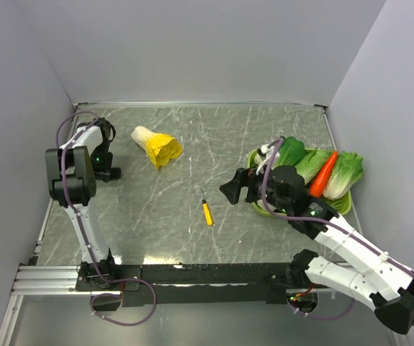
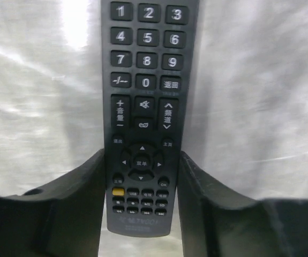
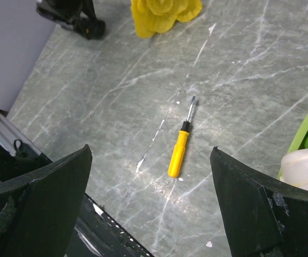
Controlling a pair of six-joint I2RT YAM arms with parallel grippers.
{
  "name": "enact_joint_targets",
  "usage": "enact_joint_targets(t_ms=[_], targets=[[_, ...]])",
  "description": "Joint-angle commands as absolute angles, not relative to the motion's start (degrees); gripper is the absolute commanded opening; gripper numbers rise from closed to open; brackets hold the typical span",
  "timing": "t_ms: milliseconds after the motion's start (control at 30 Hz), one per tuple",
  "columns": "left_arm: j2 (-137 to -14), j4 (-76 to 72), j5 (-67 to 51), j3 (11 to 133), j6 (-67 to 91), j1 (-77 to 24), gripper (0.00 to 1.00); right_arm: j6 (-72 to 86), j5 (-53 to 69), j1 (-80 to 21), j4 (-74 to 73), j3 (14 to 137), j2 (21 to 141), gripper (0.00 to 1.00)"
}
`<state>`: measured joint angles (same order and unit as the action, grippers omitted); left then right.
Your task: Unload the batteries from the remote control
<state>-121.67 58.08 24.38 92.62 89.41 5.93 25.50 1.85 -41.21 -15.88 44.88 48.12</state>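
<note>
The remote control (image 2: 145, 107) is a slim black bar lying button side up on the pale table, seen in the left wrist view. My left gripper (image 2: 141, 156) straddles its lower end, and both fingers press against its long edges. From above, that gripper (image 1: 109, 171) sits low at the far left of the table and covers the remote. The batteries are hidden. My right gripper (image 1: 228, 191) hangs open over the table's middle right, and in its wrist view nothing lies between its fingers (image 3: 62, 182).
A yellow-handled screwdriver (image 1: 207, 212) lies mid-table, ahead of the right gripper (image 3: 151, 155). A yellow leafy vegetable (image 1: 158, 146) rests at the back left. A green bowl (image 1: 340, 204) with greens and a carrot (image 1: 323, 173) stands behind the right arm. Walls close three sides.
</note>
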Motion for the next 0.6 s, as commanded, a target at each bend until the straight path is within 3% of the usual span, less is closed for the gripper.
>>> enact_joint_targets(t_ms=[0,100,200,333,500,567], targets=[[-113.74,51.61,18.91,83.69,83.33,6.06,0.36,26.54,2.11,-41.04,-12.66,45.44,44.92,1.00],[-108.65,43.73,11.56,78.15,74.82,6.06,0.30,25.85,1.76,-41.04,-11.96,45.88,45.35,1.00],[-99.26,32.30,1.88,68.67,64.62,5.98,0.03,24.87,0.09,-40.96,-16.41,50.26,48.58,1.00],[-83.09,2.65,-24.07,50.16,58.28,5.98,0.02,26.89,3.06,-40.96,-15.58,53.79,51.33,1.00],[-67.25,-23.25,-41.29,35.01,61.96,1.68,0.05,27.33,26.84,-40.96,1.91,47.38,53.69,0.99],[-63.38,-30.98,-45.50,32.71,62.49,-2.52,0.04,27.25,29.35,-40.87,4.75,47.02,56.32,0.99]])
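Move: Low over the far left of the table, the left fingers are already shut across the remote control near its menu-button end; its middle lies about 5 cm farther left and 1 cm below that hand. The yellow-wrapped cabbage is some 20 cm right and 12 cm ahead of the hand, the screwdriver about 42 cm right and 16 cm back. From the open right hand the remote lies roughly 56 cm left, 19 cm ahead and 22 cm lower. Keeping its grip, the left hand draws the remote back about 4 cm at table height, then sweeps it right some 17 cm and up about 14 cm, towards the middle of the table and the right hand. The wrist swings from pointing down to forward and right, still dipping. The empty right hand stays open, rising about 4 cm, then easing left as much with a slight counter-clockwise turn. ##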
